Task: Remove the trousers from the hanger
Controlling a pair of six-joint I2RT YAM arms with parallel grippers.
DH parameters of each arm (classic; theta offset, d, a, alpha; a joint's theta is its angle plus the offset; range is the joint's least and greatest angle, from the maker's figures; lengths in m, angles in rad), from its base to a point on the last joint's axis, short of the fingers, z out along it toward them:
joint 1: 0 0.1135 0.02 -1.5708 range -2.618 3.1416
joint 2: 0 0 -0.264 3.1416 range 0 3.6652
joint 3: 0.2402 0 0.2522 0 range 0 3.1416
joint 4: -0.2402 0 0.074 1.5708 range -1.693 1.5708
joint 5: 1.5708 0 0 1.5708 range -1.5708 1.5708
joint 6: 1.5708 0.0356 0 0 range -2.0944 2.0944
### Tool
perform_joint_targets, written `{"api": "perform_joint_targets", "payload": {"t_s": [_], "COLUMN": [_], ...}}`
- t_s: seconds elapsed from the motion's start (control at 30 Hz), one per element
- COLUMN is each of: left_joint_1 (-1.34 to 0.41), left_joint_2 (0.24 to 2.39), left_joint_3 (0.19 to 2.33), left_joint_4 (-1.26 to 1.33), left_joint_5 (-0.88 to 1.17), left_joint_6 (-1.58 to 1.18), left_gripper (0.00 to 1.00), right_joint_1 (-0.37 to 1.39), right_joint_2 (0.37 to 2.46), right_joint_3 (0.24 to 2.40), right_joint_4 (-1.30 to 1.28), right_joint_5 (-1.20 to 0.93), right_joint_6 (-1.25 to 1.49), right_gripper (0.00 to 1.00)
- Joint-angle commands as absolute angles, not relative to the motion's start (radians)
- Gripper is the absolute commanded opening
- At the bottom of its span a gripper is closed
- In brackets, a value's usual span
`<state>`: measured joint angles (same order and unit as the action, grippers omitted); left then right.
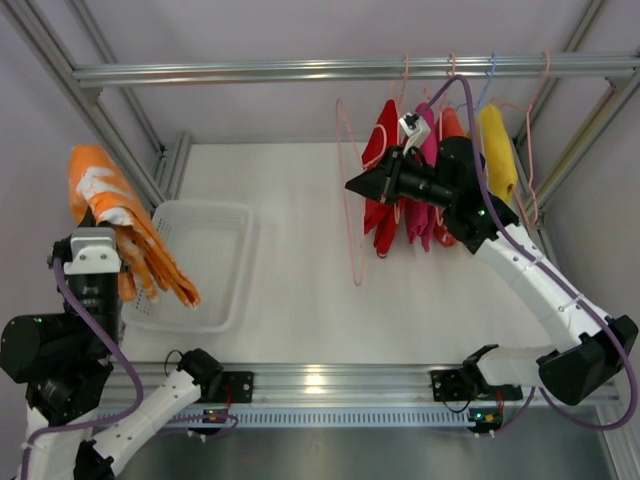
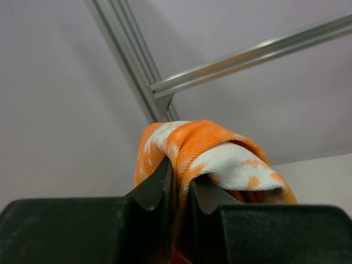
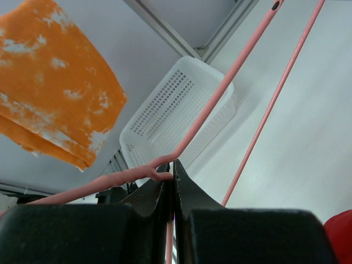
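The trousers (image 1: 112,205), orange cloth with white blotches, hang up at the far left, over the left rim of the basket. My left gripper (image 1: 108,238) is shut on them. In the left wrist view a fold of the trousers (image 2: 220,151) is pinched between the fingers of the left gripper (image 2: 179,184). The pale pink wire hanger (image 1: 351,225) hangs bare above the middle of the table, apart from the trousers. My right gripper (image 1: 352,186) is shut on it. In the right wrist view the hanger (image 3: 220,91) has its twisted neck clamped at the tips of the right gripper (image 3: 171,176), and the trousers (image 3: 49,82) show beyond.
A white perforated basket (image 1: 225,215) sits on the table at the left, also in the right wrist view as the basket (image 3: 181,104). Red, pink, orange-red and yellow garments (image 1: 497,150) hang from the rail (image 1: 250,71) behind the right arm, along with a blue hanger (image 1: 490,72). Frame posts stand on both sides.
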<state>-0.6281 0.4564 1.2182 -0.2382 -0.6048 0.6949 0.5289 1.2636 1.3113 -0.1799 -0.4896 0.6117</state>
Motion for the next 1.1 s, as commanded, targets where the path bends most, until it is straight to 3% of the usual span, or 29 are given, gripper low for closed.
{"api": "perform_joint_targets", "payload": {"t_s": [0.0, 0.43, 0.63, 0.73, 0.9, 1.07], "left_joint_1": [-0.604, -0.565, -0.566, -0.566, -0.563, -0.464], "left_joint_2": [0.390, 0.282, 0.347, 0.409, 0.580, 0.812], "left_joint_3": [1.227, 1.143, 0.953, 0.867, 0.692, 0.611], "left_joint_4": [-0.279, -0.595, -0.511, -0.327, -0.062, -0.011], "left_joint_5": [-0.685, -0.810, -0.833, -0.802, -0.764, -0.685], "left_joint_6": [0.784, 0.765, 0.726, 0.745, 0.744, 0.640], "left_gripper": [0.00, 0.00, 0.00, 0.00, 0.00, 0.00], "right_joint_1": [0.531, 0.538, 0.538, 0.538, 0.534, 0.531], "right_joint_2": [1.247, 1.266, 1.255, 1.255, 1.249, 1.217], "right_joint_3": [1.393, 1.390, 1.356, 1.347, 1.347, 1.345], "right_joint_4": [-0.201, -0.203, -0.181, -0.172, -0.182, -0.204], "right_joint_5": [-0.483, -0.471, -0.477, -0.479, -0.480, -0.485], "right_joint_6": [0.542, 0.531, 0.543, 0.548, 0.549, 0.537], "right_gripper": [0.00, 0.00, 0.00, 0.00, 0.00, 0.00]}}
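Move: My left hand already holds the orange trousers, high up; their middle hangs about 3 cm ahead, 5 cm to the right and 6 cm below. The white basket they are going to has its middle roughly 12 cm ahead of this hand, level with it sideways and some 47 cm down. From my right hand the basket lies about 33 cm to the left, level front to back, some 33 cm lower. I sink my left hand nearly 30 cm towards the basket, first swinging back and left a little, then sweeping about 16 cm forward and 10 cm to the right as I go down. The wrist tips fingers-down by about 40 degrees and rolls left side up, while the fingers keep their pinch on the trousers. ##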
